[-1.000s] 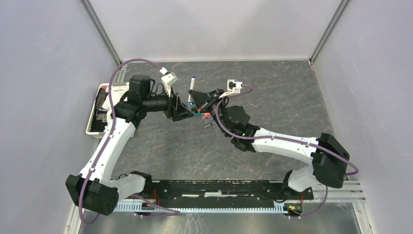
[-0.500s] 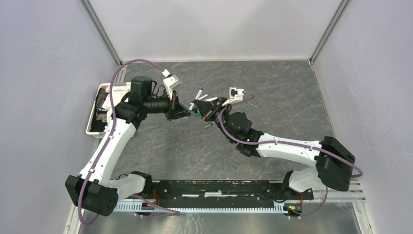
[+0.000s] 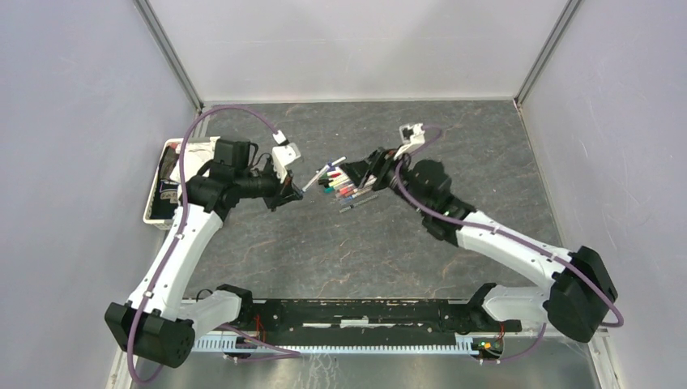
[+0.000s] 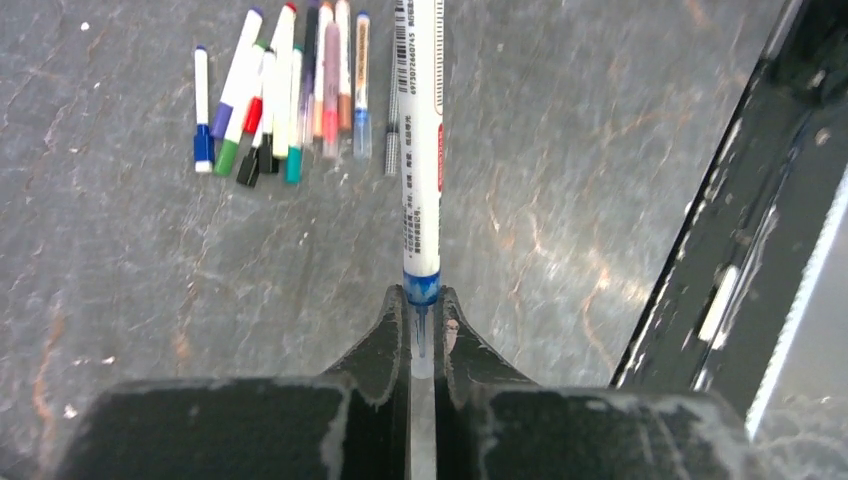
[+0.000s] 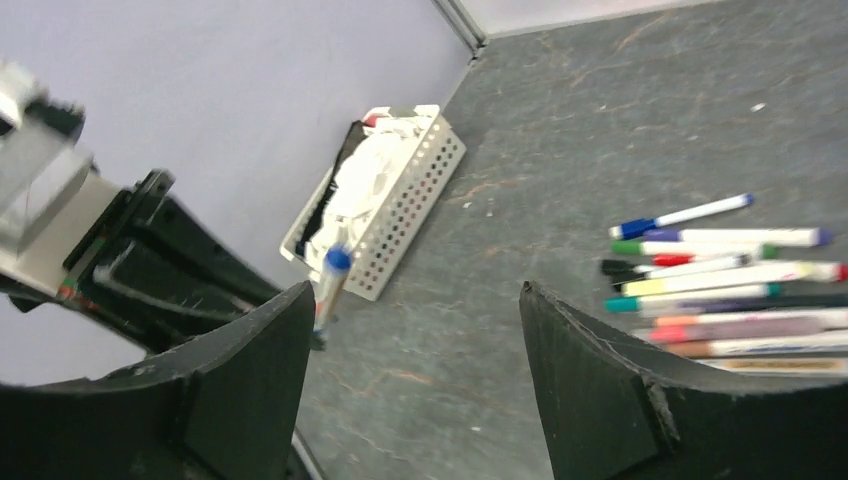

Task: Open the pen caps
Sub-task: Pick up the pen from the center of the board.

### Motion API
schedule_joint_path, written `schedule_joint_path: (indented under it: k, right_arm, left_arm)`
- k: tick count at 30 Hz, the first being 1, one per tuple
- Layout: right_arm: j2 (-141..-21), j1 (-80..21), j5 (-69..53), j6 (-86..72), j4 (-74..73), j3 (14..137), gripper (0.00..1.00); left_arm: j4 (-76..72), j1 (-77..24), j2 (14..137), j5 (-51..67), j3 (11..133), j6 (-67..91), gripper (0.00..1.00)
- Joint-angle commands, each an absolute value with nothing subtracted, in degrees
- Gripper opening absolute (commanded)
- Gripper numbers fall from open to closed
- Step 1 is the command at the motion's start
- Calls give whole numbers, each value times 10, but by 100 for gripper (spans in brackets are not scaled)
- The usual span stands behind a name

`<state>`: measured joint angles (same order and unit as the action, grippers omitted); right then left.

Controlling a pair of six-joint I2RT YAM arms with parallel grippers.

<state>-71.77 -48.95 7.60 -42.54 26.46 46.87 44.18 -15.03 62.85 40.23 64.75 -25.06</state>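
My left gripper (image 4: 422, 310) (image 3: 296, 193) is shut on the blue end of a white-barrelled pen (image 4: 420, 150) (image 3: 316, 177), which sticks out ahead of it above the table. Whether a clear cap covers the pinched tip I cannot tell. Several more pens (image 4: 280, 90) (image 3: 347, 186) (image 5: 720, 270) lie side by side on the dark table, with coloured pen caps (image 4: 228, 157) on their ends. My right gripper (image 5: 415, 295) (image 3: 356, 172) stands wide open and holds nothing, just right of the pile, facing the held pen (image 5: 330, 285).
A white perforated basket (image 5: 420, 185) (image 3: 151, 207) with white and dark items in it stands at the left wall. Grey walls enclose the table. The arms' black base rail (image 4: 740, 200) runs along the near edge.
The pen has passed from my right gripper to my left. The left jaws shut on its blue end, and the right jaws opened and drew back to the right.
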Motion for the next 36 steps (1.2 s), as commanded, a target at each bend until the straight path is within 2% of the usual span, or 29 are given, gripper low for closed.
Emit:
schedule_joint_path:
  k: [1, 5, 9, 17, 24, 30, 34, 36]
  right_arm:
    - [-691, -389, -189, -336, 148, 549, 82]
    - [-758, -372, -325, -241, -9, 660, 83]
    - [-826, -376, -413, -245, -47, 703, 81]
    - [-932, -450, -461, -231, -86, 770, 76]
    - [-971, -483, -489, -252, -63, 788, 74]
    - [-1012, -494, -498, -271, -46, 801, 60]
    - [-1045, -503, -499, -272, -50, 826, 56]
    - [-1058, -504, -501, -276, -47, 837, 48]
  left_arm:
    - [536, -159, 597, 330, 633, -439, 2]
    - [588, -177, 577, 296, 622, -545, 2]
    - [621, -199, 557, 269, 621, -606, 2]
    - [643, -226, 540, 234, 621, -669, 2]
    - [646, -229, 530, 228, 615, -715, 2]
    - [650, -233, 536, 227, 623, -731, 2]
    - [653, -237, 542, 232, 627, -729, 2]
    - [655, -239, 540, 232, 624, -729, 2]
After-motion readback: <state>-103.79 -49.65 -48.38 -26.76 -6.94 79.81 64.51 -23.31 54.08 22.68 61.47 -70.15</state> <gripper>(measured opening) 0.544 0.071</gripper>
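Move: The white pen is already held in the left fingers by its clear, blue-ringed end; from the left hand its middle stands about 3 cm ahead, 3 cm right and 4 cm higher. From the open right hand, the pen's middle is roughly 9 cm left, 2 cm back and 1 cm lower, with the left gripper's fingertips 12 cm left, 5 cm back and 5 cm lower. The pen pile lies some 8 cm ahead, straight below by 26 cm. Bring the open right gripper, after a brief swing forward-right and up, left, back and down to the white pen's free barrel, netting about 11 cm left, turning some 60 degrees counter-clockwise; straddle the barrel and begin closing the fingers. Keep the left gripper's hold, drawing back, left and down while rolling so the barrel faces the right hand. ##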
